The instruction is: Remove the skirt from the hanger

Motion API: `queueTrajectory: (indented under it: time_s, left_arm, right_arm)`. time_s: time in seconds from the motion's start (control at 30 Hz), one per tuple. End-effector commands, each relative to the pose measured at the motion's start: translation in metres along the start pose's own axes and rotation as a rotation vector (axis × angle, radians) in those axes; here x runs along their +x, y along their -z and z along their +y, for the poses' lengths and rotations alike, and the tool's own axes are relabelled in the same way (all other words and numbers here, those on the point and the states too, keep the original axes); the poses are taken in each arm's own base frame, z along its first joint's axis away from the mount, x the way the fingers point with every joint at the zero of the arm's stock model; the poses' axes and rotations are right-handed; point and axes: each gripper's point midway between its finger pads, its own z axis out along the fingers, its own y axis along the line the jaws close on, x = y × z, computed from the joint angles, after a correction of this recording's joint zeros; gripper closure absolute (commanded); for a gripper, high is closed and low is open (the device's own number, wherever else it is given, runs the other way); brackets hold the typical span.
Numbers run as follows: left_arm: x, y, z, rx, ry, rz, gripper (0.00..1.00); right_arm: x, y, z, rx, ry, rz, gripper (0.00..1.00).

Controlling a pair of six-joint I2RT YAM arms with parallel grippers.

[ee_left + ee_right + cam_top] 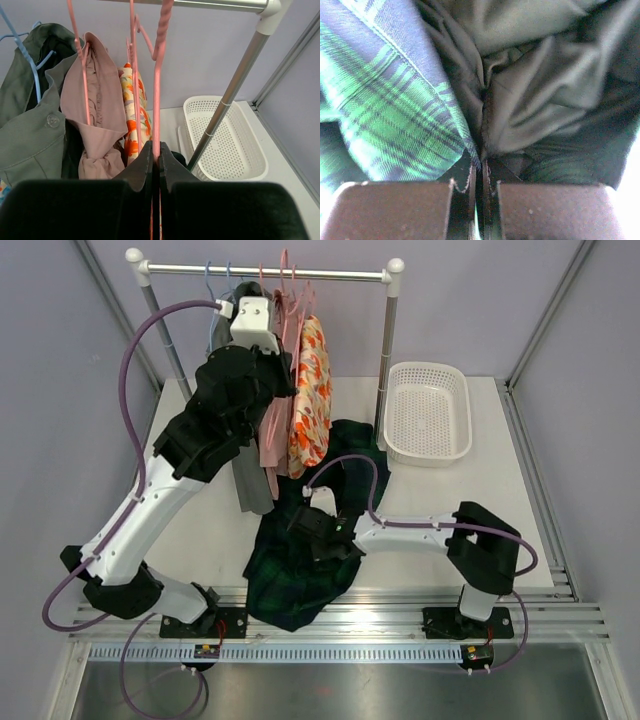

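The skirt [300, 575] is dark green plaid and lies crumpled on the table, from under the rack to the front edge. My right gripper [318, 530] is shut on a fold of it. In the right wrist view the pinched plaid cloth [385, 115] and its grey lining [535, 100] meet at that gripper [482, 162]. My left gripper [156, 150] is up at the rack, shut on the side wire of a pink hanger [157, 100]. From above, the left arm's wrist [250, 320] hides this grip. Whether the skirt still hangs from the hanger I cannot tell.
On the rack rod [270, 272] hang an orange floral garment [310, 390], a pink one [272, 440] and a grey-green one [250, 485]. A white perforated basket [428, 410] stands back right, beside the rack's right post [385, 360].
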Motion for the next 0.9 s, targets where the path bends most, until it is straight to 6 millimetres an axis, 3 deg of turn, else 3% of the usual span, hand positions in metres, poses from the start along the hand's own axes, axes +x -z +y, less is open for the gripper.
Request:
queueTrajectory:
  time_s: [0.0, 0.03, 0.07, 0.1, 0.13, 0.17, 0.27, 0.3, 0.4, 0.47, 0.57, 0.6, 0.63, 0.67, 0.7, 0.73, 0.87]
  left_arm:
    - [-0.012, 0.017, 0.016, -0.032, -0.004, -0.041, 1.00]
    - [-0.017, 0.026, 0.022, -0.034, 0.002, -0.055, 1.00]
    - [-0.016, 0.029, 0.024, -0.036, 0.003, -0.054, 1.00]
    - [-0.016, 0.034, 0.027, -0.037, 0.006, -0.053, 1.00]
    - [-0.009, 0.035, 0.029, -0.043, 0.009, -0.038, 1.00]
    - [-0.012, 0.046, 0.034, -0.037, 0.023, -0.045, 1.00]
    - [0.001, 0.063, 0.042, -0.027, 0.054, -0.027, 1.00]
    - [0.004, 0.067, 0.044, -0.028, 0.064, -0.024, 1.00]
    - [0.022, 0.085, 0.056, -0.038, 0.101, -0.012, 1.00]
    - [0.045, 0.089, 0.062, -0.052, 0.108, 0.025, 1.00]
    - [0.056, 0.108, 0.069, -0.036, 0.148, 0.039, 1.00]
    - [0.066, 0.111, 0.071, -0.034, 0.146, 0.059, 1.00]
    - [0.065, 0.119, 0.073, -0.028, 0.166, 0.053, 1.00]
    - [0.071, 0.123, 0.075, -0.025, 0.161, 0.074, 1.00]
    - [0.072, 0.126, 0.074, -0.017, 0.161, 0.082, 1.00]
    - [0.069, 0.133, 0.075, -0.008, 0.172, 0.078, 1.00]
    - [0.059, 0.149, 0.070, 0.046, 0.180, 0.088, 1.00]
  right_arm:
    - [-0.049, 0.060, 0.013, -0.114, -0.057, -0.170, 1.00]
    - [-0.056, 0.075, 0.007, -0.112, -0.067, -0.208, 1.00]
    - [-0.062, 0.089, -0.015, -0.044, -0.067, -0.248, 1.00]
    - [-0.084, 0.127, -0.025, -0.070, -0.114, -0.330, 1.00]
    - [-0.094, 0.148, -0.038, -0.050, -0.132, -0.379, 1.00]
    - [-0.118, 0.195, -0.067, -0.012, -0.179, -0.488, 1.00]
    - [-0.158, 0.271, -0.116, 0.073, -0.199, -0.701, 1.00]
    - [-0.179, 0.315, -0.132, 0.073, -0.190, -0.794, 1.00]
    - [-0.228, 0.380, -0.175, 0.220, -0.186, -0.970, 1.00]
    - [-0.267, 0.405, -0.202, 0.266, -0.235, -1.044, 1.00]
    - [-0.303, 0.410, -0.216, 0.263, -0.181, -1.050, 1.00]
    - [-0.326, 0.414, -0.230, 0.310, -0.199, -1.062, 1.00]
    - [-0.338, 0.413, -0.235, 0.318, -0.198, -1.062, 1.00]
    - [-0.357, 0.383, -0.227, 0.289, -0.146, -0.998, 1.00]
    - [-0.371, 0.407, -0.231, 0.262, -0.171, -1.061, 1.00]
    - [-0.383, 0.407, -0.250, 0.291, -0.195, -1.068, 1.00]
    - [-0.434, 0.418, -0.272, 0.251, -0.225, -1.186, 1.00]
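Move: The skirt is already pinched in the right gripper low over the table; the basket lies about 40 cm ahead and 30 cm to the right of that hand, at nearly its height. The foot of the rack's right post is some 28 cm ahead and 13 cm right of it. For the left gripper, holding the pink hanger, the orange floral garment hangs about 10 cm ahead, 2 cm right and 10 cm below; the basket is roughly 23 cm ahead, 38 cm right and 45 cm down. Keep the right fingers shut on the skirt and haul it up fast, some 50 cm, swinging right as it rises and tipping the fingers up from steeply down to about level; once high, carry it forward. Meanwhile keep the left grip on the pink hanger and draw it back, left and down, roughly 10 cm each way, away from the rack. ##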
